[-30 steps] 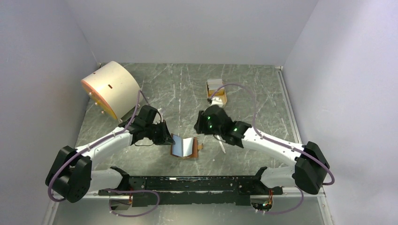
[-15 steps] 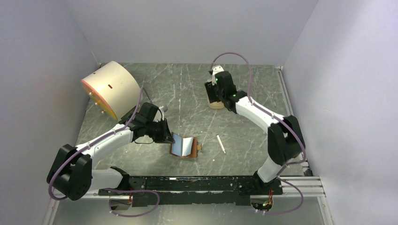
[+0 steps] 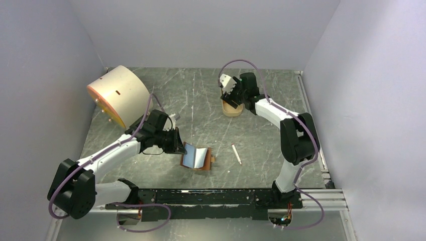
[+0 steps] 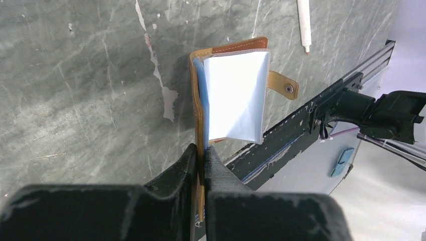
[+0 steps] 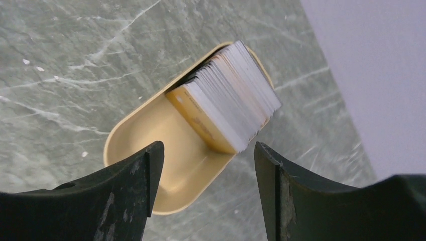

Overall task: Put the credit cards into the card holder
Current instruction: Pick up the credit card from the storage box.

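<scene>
The brown card holder (image 3: 197, 157) lies open on the table, its light blue inside facing up. My left gripper (image 4: 201, 150) is shut on the card holder's (image 4: 233, 95) left leather edge. The credit cards (image 5: 226, 98), a stack of several white and gold cards, stand on edge in the far end of a tan oval tray (image 5: 166, 150). My right gripper (image 5: 208, 155) hangs open above the tray (image 3: 232, 108), with nothing between its fingers. In the top view the right gripper (image 3: 232, 97) covers the cards.
A thin white stick (image 3: 236, 154) lies right of the card holder and also shows in the left wrist view (image 4: 303, 22). A big cream drum (image 3: 118, 95) stands at the back left. The black base rail (image 3: 211, 198) runs along the near edge.
My right arm has swung from beside the card holder back to the tray at the rear, and its jaws have opened wider. The left gripper has kept its hold.
</scene>
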Available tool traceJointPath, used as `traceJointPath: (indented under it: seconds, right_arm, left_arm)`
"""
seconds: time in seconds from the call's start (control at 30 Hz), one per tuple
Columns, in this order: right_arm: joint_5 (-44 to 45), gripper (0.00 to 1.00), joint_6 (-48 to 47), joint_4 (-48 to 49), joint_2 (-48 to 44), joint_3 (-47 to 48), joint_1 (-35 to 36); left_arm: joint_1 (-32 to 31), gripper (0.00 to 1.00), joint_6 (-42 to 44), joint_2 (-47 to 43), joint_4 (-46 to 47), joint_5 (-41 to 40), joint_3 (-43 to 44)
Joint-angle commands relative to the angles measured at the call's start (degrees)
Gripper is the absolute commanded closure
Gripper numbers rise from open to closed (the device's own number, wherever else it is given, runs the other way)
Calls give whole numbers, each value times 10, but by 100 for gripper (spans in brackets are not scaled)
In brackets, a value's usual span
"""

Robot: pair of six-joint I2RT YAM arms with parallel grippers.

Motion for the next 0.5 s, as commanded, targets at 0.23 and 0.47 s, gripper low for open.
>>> traceJointPath:
  seconds: [0.23, 0.47]
  right_arm:
    - [-91, 30, -223, 61, 78, 25, -27]
    - [-43, 30, -288, 108, 93, 7, -32]
  left_arm:
    - [-2, 91, 25, -9, 7, 18, 0]
    - [-2, 91, 30, -22, 8, 29, -2]
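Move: Just ahead of the right hand, about 6 cm out, 3 cm to its left and some 5 cm lower, stands the stack of credit cards. The storage box's empty near end lies roughly 4 cm left, 1 cm back and 7 cm below the hand; the white pen is some 22 cm straight back and 9 cm down. From the left hand, the card stack lies around 30 cm ahead, 21 cm to the right and slightly lower. Sinking about 4 cm while reaching forward about as far, the right hand closes in on the credit card stack from its near side, its fingers staying wide open. The wrist rolls some 20 degrees counter-clockwise about the fingers' own line, which keeps slanting forward, left and down; the descent levels off at the end. The left hand stays put, keeping its pinch on the open card holder. ##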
